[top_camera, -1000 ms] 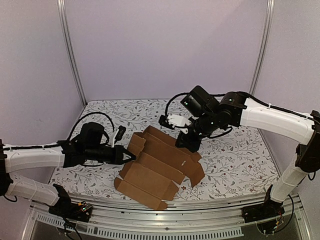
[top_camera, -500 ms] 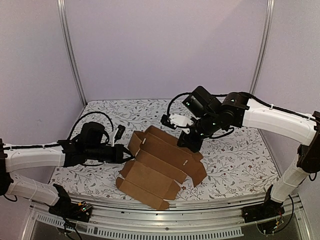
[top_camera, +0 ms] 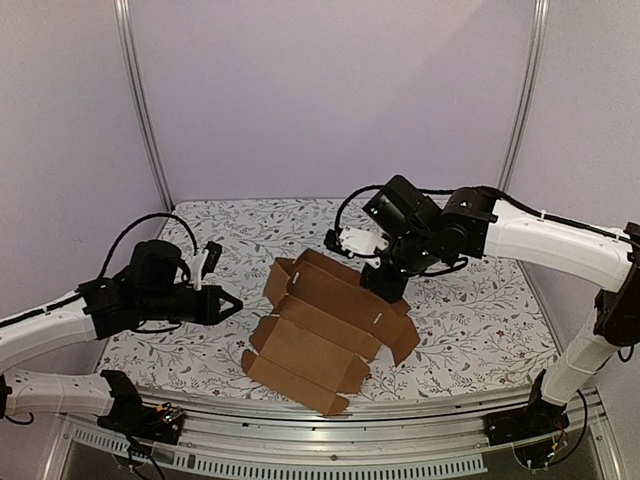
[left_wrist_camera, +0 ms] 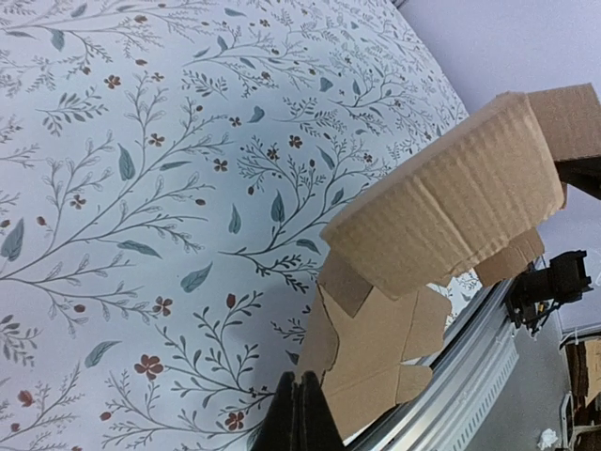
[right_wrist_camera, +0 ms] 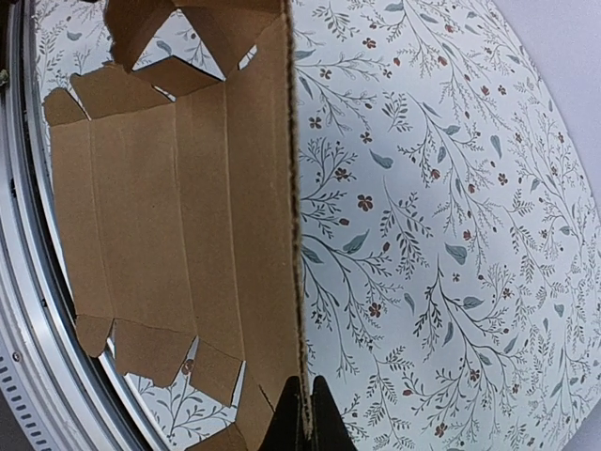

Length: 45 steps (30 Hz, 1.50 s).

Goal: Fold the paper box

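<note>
The paper box (top_camera: 325,330) is a brown die-cut cardboard sheet, partly folded, in the middle of the floral table. Its far panel stands up and its near flaps lie flat. My right gripper (top_camera: 386,290) is shut on the upper edge of that raised panel. In the right wrist view the cardboard (right_wrist_camera: 188,207) edge runs down between the closed fingertips of the right gripper (right_wrist_camera: 302,395). My left gripper (top_camera: 234,299) is shut on nothing, a short way left of the sheet. In the left wrist view the left gripper (left_wrist_camera: 302,383) points at a flat flap, under a curled panel of the box (left_wrist_camera: 451,197).
The floral tablecloth (top_camera: 480,310) covers the table. An aluminium rail (top_camera: 300,432) runs along the near edge, just beyond the sheet's front flaps. Purple walls and two metal posts (top_camera: 145,110) close off the back and sides.
My left arm has drawn back to the left, away from the sheet's left edge. The cardboard has shifted slightly right, with its far panel held up by the right gripper.
</note>
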Each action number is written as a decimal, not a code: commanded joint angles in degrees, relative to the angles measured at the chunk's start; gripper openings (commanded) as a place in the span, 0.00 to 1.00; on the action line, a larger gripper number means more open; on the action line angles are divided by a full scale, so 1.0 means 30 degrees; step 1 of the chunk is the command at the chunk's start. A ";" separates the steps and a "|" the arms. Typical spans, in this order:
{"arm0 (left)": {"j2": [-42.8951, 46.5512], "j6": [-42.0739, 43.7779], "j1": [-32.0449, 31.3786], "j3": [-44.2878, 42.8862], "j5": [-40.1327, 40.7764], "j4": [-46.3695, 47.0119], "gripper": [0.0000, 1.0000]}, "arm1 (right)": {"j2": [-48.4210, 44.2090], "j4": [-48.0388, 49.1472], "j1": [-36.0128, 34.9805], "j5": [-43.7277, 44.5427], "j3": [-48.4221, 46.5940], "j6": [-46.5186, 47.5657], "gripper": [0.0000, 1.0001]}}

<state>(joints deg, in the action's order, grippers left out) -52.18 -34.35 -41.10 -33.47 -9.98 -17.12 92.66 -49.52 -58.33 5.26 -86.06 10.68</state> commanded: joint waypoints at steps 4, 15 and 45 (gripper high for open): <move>0.0096 0.0221 0.0451 -0.0750 0.1504 -0.0762 0.00 | 0.0079 0.1257 -0.1153 0.2473 0.0823 0.0456 0.00; -0.0631 0.0203 0.0557 -0.0971 0.1817 -0.0178 0.00 | 0.0228 0.2847 -0.2743 0.5738 0.2110 0.0312 0.00; -0.3759 0.0446 0.1627 -0.0870 0.1017 0.2167 0.00 | 0.4718 0.3766 -0.4512 1.1352 0.2553 -0.0326 0.00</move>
<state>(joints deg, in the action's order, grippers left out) -62.67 -34.50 -38.46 -35.42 -7.49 -12.64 106.21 -39.79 -71.02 35.59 -79.83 10.09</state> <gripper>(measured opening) 0.005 0.006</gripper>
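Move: My right hand already grips the top edge of the paper box's raised far wall; the table it is being lowered to lies about 19 cm below and 2 cm to the left. From that hand the right end flap is about 5 cm back, 7 cm right and 12 cm down, and the near panel 4 cm back, 14 cm left and 18 cm down. From my left hand the box's left end wall lies about 9 cm ahead, 8 cm right and 5 cm below. Keeping my right-hand pinch on the far wall's edge, I ease slightly back and left, then take the edge down towards the table, about 9 cm in all and fastest late on, tilting the wrist some 30 degrees so the fingers point more forward and less left. My left hand, shut and empty beside the left end wall, drifts forward about 3.5 cm, sinking only towards the end. ##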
